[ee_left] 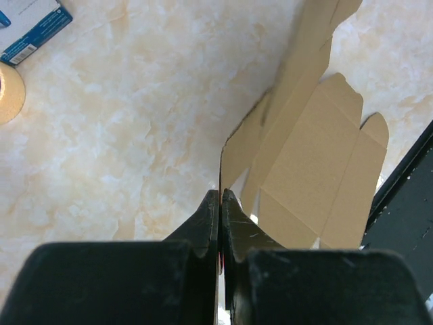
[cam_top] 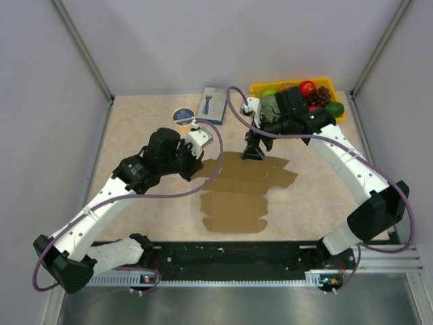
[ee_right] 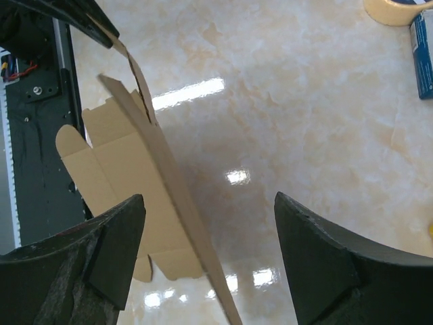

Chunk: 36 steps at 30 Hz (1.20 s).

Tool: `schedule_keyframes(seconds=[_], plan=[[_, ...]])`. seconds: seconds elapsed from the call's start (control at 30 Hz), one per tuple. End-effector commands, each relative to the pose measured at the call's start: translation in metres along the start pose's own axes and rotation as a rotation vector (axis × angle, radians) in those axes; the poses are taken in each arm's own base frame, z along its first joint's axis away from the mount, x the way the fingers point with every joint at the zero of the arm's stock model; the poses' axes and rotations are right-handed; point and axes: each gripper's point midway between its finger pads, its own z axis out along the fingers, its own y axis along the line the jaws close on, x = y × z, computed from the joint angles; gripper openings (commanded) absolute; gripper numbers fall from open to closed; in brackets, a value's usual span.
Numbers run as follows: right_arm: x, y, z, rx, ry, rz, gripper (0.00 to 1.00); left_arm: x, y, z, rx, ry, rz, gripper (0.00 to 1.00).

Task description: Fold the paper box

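Observation:
The paper box (cam_top: 237,196) is a flat brown cardboard blank with rounded flaps, lying in the middle of the table. Its far-left part is lifted off the surface. My left gripper (cam_top: 197,164) is shut on the blank's left edge; in the left wrist view the thin cardboard edge sits pinched between the closed fingertips of that gripper (ee_left: 220,195), and the box (ee_left: 318,169) spreads to the right. My right gripper (cam_top: 254,152) is open above the blank's far edge. In the right wrist view the raised edge of the box (ee_right: 122,162) runs between the wide-open jaws of that gripper (ee_right: 208,198) without touching them.
A yellow tray (cam_top: 258,87) of toy fruit stands at the back right, behind the right arm. A small blue-and-white printed box (cam_top: 213,105) and a tape roll (cam_top: 183,116) lie at the back. A black rail (cam_top: 223,254) runs along the near edge.

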Motion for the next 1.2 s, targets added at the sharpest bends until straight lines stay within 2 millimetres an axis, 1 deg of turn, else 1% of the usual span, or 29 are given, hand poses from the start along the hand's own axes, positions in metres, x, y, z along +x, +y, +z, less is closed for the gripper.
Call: schedule_keyframes(seconds=[0.0,0.03,0.07,0.13,0.17,0.3,0.4,0.43,0.5,0.53,0.6,0.63,0.7,0.73,0.77,0.8,0.83,0.87,0.9,0.93,0.97,1.0,1.03,1.1,1.13,1.17], plan=[[-0.021,0.020,-0.027,0.026,-0.075,-0.061,0.77,-0.029,0.002,-0.008,0.001,-0.084,0.045,0.00],[-0.014,0.022,-0.025,0.018,-0.070,-0.055,0.78,-0.028,0.002,-0.007,0.003,-0.081,0.044,0.00],[-0.013,0.023,-0.026,0.024,-0.075,-0.063,0.78,-0.027,0.001,-0.007,0.006,-0.079,0.047,0.00],[-0.003,0.018,-0.019,0.030,-0.062,-0.049,0.78,-0.028,0.000,-0.008,0.012,-0.085,0.057,0.00],[0.002,0.015,-0.013,0.021,-0.047,-0.034,0.77,-0.029,-0.001,-0.010,0.017,-0.094,0.062,0.00],[0.013,0.010,-0.002,0.002,-0.018,-0.006,0.70,-0.035,-0.011,-0.019,0.064,-0.139,0.090,0.00],[0.016,0.018,-0.002,-0.026,-0.031,-0.002,0.59,-0.040,-0.015,-0.025,0.075,-0.171,0.104,0.00],[0.016,0.020,-0.002,-0.032,-0.036,-0.001,0.51,-0.042,-0.017,-0.027,0.088,-0.179,0.105,0.00],[0.016,0.025,-0.006,-0.027,-0.052,-0.004,0.42,-0.045,-0.018,-0.027,0.092,-0.194,0.104,0.00],[0.013,0.029,-0.007,-0.037,-0.067,-0.001,0.37,-0.044,-0.018,-0.027,0.091,-0.193,0.104,0.00],[0.011,0.036,-0.009,-0.058,-0.090,-0.010,0.31,-0.046,-0.017,-0.026,0.089,-0.204,0.104,0.00],[0.007,0.043,-0.014,-0.071,-0.111,-0.026,0.19,-0.044,-0.018,-0.025,0.091,-0.203,0.102,0.00],[0.008,0.044,-0.015,-0.066,-0.117,-0.036,0.08,-0.042,-0.018,-0.026,0.089,-0.210,0.105,0.00],[0.007,0.045,-0.016,-0.062,-0.118,-0.039,0.00,-0.042,-0.018,-0.027,0.086,-0.225,0.105,0.08],[0.006,0.045,-0.018,-0.063,-0.122,-0.038,0.00,-0.044,-0.018,-0.030,0.089,-0.245,0.083,0.24],[0.004,0.047,-0.018,-0.070,-0.126,-0.041,0.00,-0.047,-0.012,-0.034,0.079,-0.264,0.049,0.38],[0.002,0.050,-0.020,-0.084,-0.136,-0.046,0.00,-0.058,-0.014,-0.045,0.108,-0.329,0.035,0.59],[0.001,0.052,-0.020,-0.088,-0.141,-0.049,0.00,-0.066,-0.035,-0.057,0.265,-0.377,-0.009,0.67],[0.000,0.054,-0.021,-0.097,-0.144,-0.048,0.00,-0.073,-0.016,-0.069,0.256,-0.425,-0.056,0.70],[-0.001,0.055,-0.021,-0.103,-0.147,-0.052,0.00,-0.082,-0.012,-0.077,0.274,-0.468,-0.114,0.75],[-0.003,0.057,-0.023,-0.108,-0.151,-0.055,0.00,-0.097,-0.017,-0.090,0.364,-0.522,-0.164,0.75],[-0.004,0.060,-0.023,-0.129,-0.159,-0.053,0.00,-0.102,-0.003,-0.094,0.358,-0.541,-0.204,0.75],[-0.005,0.063,-0.024,-0.141,-0.163,-0.052,0.00,-0.110,0.004,-0.090,0.390,-0.536,-0.239,0.73],[-0.009,0.066,-0.026,-0.158,-0.176,-0.059,0.00,-0.119,0.008,-0.086,0.441,-0.516,-0.284,0.69],[-0.009,0.067,-0.026,-0.158,-0.177,-0.059,0.00,-0.121,0.011,-0.077,0.487,-0.490,-0.301,0.68],[-0.010,0.068,-0.027,-0.160,-0.180,-0.062,0.00,-0.132,0.007,-0.080,0.554,-0.512,-0.294,0.65]])
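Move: The paper box's raised edge, held at its left end by my left hand, passes between my open right fingers, some 3 cm back and 3 cm below my right hand point and about 1 cm to its right. From that hand, the hanging panels are about 9 cm back, 4 cm left and 9 cm lower; the blue carton is roughly 27 cm ahead, 12 cm left; the fruit tray 27 cm ahead, 17 cm right. From my left hand, that part of the edge is about 15 cm right, 2 cm ahead. I draw my right hand back about 6 cm in all, dipping some 3 cm on the way and closing its open fingers to pinch the raised edge, then come back up with it. My left hand keeps its corner, easing slightly back and up, until the right has closed; then it opens, comes free and climbs quickly to some 11 cm above its start, its fingers tipping up about 35 degrees towards level. ##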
